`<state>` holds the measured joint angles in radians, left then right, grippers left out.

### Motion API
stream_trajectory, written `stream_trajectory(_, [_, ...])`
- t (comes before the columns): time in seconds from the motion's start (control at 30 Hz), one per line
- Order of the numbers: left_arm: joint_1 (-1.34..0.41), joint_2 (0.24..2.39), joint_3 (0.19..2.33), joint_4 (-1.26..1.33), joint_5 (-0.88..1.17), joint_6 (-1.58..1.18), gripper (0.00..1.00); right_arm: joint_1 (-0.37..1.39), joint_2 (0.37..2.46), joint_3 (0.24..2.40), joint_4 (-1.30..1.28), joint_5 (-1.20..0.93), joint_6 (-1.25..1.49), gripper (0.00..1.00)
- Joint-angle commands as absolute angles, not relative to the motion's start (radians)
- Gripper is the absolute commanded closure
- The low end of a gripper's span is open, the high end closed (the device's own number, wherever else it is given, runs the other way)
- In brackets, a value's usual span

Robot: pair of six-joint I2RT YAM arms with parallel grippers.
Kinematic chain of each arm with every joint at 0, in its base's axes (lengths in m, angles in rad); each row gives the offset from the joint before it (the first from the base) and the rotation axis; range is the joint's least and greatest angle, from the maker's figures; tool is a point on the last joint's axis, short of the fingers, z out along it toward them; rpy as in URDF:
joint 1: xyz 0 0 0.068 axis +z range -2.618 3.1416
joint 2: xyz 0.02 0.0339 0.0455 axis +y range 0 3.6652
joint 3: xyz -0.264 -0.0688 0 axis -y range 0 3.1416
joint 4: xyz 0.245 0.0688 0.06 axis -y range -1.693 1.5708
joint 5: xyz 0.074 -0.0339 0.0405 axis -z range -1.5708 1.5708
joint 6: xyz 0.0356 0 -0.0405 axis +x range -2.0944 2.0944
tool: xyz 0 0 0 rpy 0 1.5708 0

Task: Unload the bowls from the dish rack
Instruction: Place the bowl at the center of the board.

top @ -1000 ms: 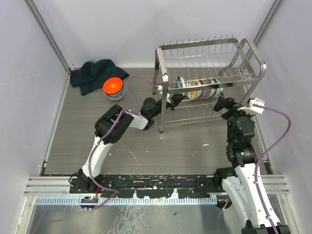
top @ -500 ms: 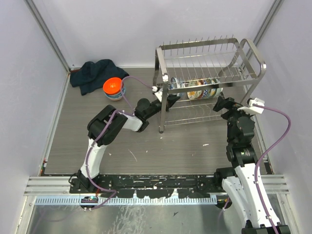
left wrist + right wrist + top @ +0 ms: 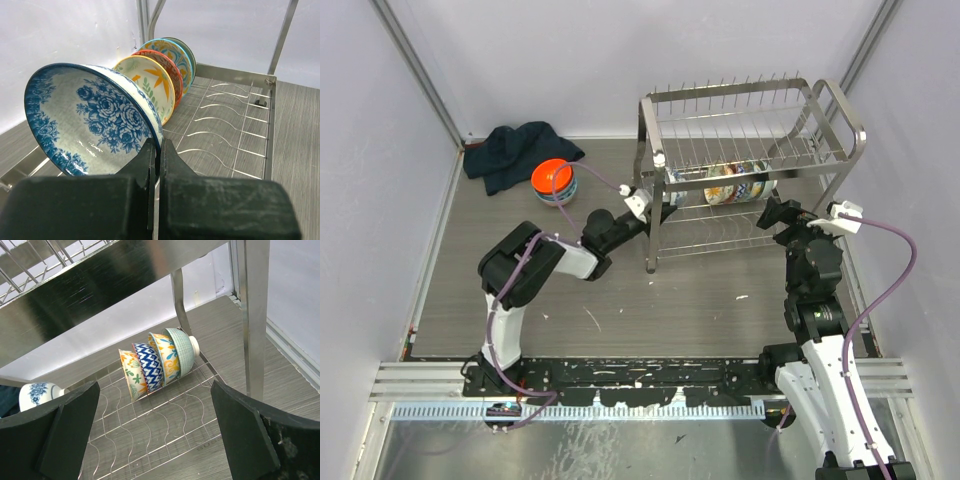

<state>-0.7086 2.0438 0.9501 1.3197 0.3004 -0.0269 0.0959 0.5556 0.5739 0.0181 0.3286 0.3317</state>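
My left gripper (image 3: 157, 150) is shut on the rim of a blue-and-white floral bowl (image 3: 90, 120), which is tilted on its side at the left end of the dish rack (image 3: 750, 150). Behind that bowl, several patterned bowls (image 3: 160, 75) lean in a row on the rack's lower wire shelf (image 3: 230, 135). From above, the left gripper (image 3: 658, 211) sits at the rack's front-left post. My right gripper (image 3: 155, 435) is open and empty in front of the lower shelf, facing the row of bowls (image 3: 157, 362), with the held bowl (image 3: 40, 392) far left. It hangs by the rack's right end (image 3: 772, 213).
An orange bowl (image 3: 552, 178) tops a small stack on the table left of the rack. A dark cloth (image 3: 515, 150) lies bunched in the back left corner. Walls close in the back and both sides. The rack's upper tier (image 3: 100, 285) is in front of the right gripper, not over it.
The left arm has drawn back leftward, pulling the blue floral bowl away from the row toward the rack's left end. The right arm has not moved.
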Motion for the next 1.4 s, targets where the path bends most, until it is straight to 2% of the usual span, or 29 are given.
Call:
stream_trajectory(0.0, [-0.700,1.948,0.893,1.430,0.271,0.023,1.00,0.093,0.537,0.602,0.040,0.315,0.333,0.00])
stream_trajectory(0.47, [-0.695,1.776,0.666,1.398,0.154,0.090,1.00,0.094,0.534,0.605,0.037,0.302,0.337,0.00])
stream_trajectory(0.9, [-0.696,1.510,0.631,0.933,-0.065,0.173,1.00,0.095,0.535,0.595,0.049,0.290,0.344,0.00])
stream_trajectory(1.1, [-0.693,1.480,0.741,0.688,-0.147,0.189,1.00,0.096,0.532,0.598,0.047,0.285,0.345,0.00])
stream_trajectory(1.37, [-0.664,1.579,0.982,0.370,-0.179,0.171,1.00,0.105,0.528,0.597,0.047,0.290,0.345,0.00])
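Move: The left hand, still pinching the blue-flowered bowl by its rim at the rack's left end, has the open board beside the rack about 15 cm to its left, 8 ahead and 15 below. The orange-topped stack is some 30 cm left and 12 ahead; the rack's back left leg 7 left and 17 ahead; the remaining rack bowls 20 right and 11 ahead. From the right hand that open board is roughly 45 cm left and 17 ahead. Leftwards by about 12 cm, at nearly constant height, the left hand carries the blue-flowered bowl out of the rack's left end towards the orange-topped stack, easing a few centimetres back first and coming forward again at the end. Later on the wrist swings counter-clockwise nearly 30 degrees and rolls its left side up, while the shut fingers keep their rim pinch. ##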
